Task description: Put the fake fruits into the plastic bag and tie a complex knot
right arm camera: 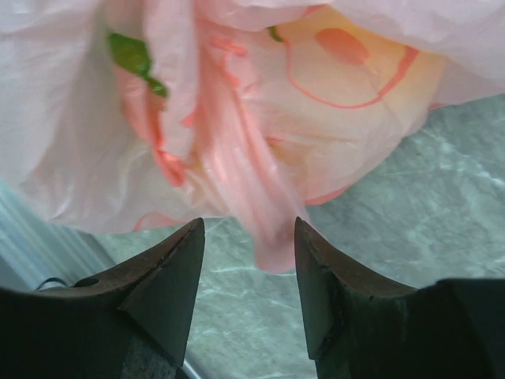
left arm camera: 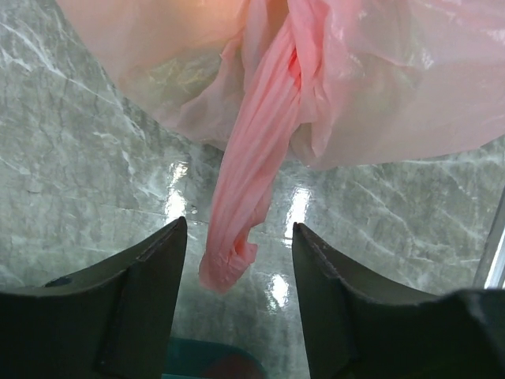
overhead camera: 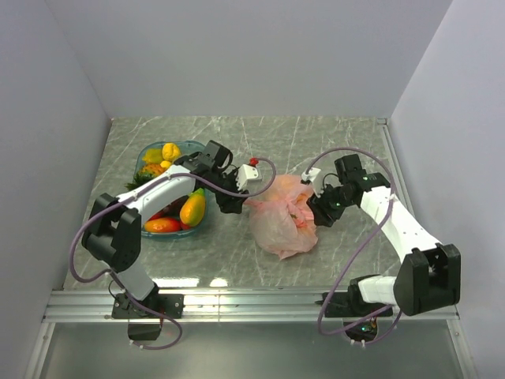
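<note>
The pink plastic bag [overhead camera: 282,213] lies on the marble table between my arms, with fruit shapes showing through it. My left gripper [overhead camera: 233,202] is open at the bag's left side. In the left wrist view a bunched pink handle [left arm camera: 252,174] hangs down between the open fingers [left arm camera: 150,272] without being pinched. My right gripper [overhead camera: 319,212] is open at the bag's right side. In the right wrist view a pink fold [right arm camera: 260,213] droops between its fingers [right arm camera: 177,264], and orange and green fruit [right arm camera: 347,95] shows through the plastic. More fake fruits [overhead camera: 192,208] lie in the teal tray.
The teal tray [overhead camera: 155,148] stands at the left, partly under my left arm, holding mangoes, an orange and red pieces. Grey walls close in the table on the left, back and right. A metal rail [overhead camera: 252,304] runs along the near edge.
</note>
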`<control>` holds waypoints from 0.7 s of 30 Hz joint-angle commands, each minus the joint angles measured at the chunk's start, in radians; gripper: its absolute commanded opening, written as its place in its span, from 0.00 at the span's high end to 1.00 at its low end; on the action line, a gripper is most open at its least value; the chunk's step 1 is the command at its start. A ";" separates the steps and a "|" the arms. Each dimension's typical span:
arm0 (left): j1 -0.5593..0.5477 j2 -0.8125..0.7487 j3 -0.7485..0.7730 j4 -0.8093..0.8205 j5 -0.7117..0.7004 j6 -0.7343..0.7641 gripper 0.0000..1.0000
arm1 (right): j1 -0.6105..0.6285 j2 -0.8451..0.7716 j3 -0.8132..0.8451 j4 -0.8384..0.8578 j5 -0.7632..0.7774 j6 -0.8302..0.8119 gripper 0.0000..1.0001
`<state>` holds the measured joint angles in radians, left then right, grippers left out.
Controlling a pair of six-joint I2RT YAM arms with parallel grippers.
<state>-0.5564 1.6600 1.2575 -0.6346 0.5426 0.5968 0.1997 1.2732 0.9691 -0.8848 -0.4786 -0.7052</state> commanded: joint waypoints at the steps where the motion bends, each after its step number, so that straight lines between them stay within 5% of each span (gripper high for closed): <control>1: -0.017 0.018 0.039 -0.019 -0.009 0.064 0.39 | 0.014 0.035 -0.003 0.063 0.087 -0.020 0.45; 7: -0.037 0.070 0.056 0.016 -0.050 0.060 0.44 | 0.015 0.080 -0.020 0.099 0.132 -0.060 0.51; 9: -0.037 0.079 0.062 0.026 -0.050 0.049 0.56 | 0.017 0.087 -0.018 0.107 0.136 -0.059 0.65; 10: -0.037 0.084 0.063 0.033 -0.055 0.040 0.63 | 0.017 0.087 -0.017 0.116 0.140 -0.053 0.83; 11: -0.037 0.087 0.068 0.038 -0.058 0.025 0.80 | 0.018 0.087 -0.013 0.116 0.144 -0.048 0.90; 13: -0.036 0.098 0.077 0.029 -0.073 0.015 0.95 | 0.017 0.084 -0.013 0.113 0.156 -0.042 1.00; 21: 0.131 0.058 0.132 0.065 -0.082 -0.163 1.00 | -0.095 -0.003 -0.024 0.113 0.215 -0.028 1.00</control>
<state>-0.5190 1.7626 1.3216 -0.5938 0.4927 0.5262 0.1776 1.3132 0.9394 -0.7616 -0.3527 -0.7300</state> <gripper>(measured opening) 0.016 0.009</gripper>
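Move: The twisted end of the bag's left handle hangs about 3 cm below the open left fingers and 2 cm to their right, level with them fore and aft. From that hand the bag's body is some 16 cm right, 3 cm back and 5 cm lower; the fruit bowl is 20 cm left, 5 cm ahead and 6 cm below. The right handle's end lies 3 cm below the right hand, 2 cm ahead and 1 cm right; from this hand the bag's body is 11 cm left, straight across, 5 cm lower. The bag's two handle ends are pinched afresh, one by each hand: both open grippers sink about 3 cm onto them, the right also easing forward and to its right with a slight tilt, and shut fully. Keeping hold, both then travel forward and rise about 1 cm, the left some 2 cm forward, the right less and still drifting right. ##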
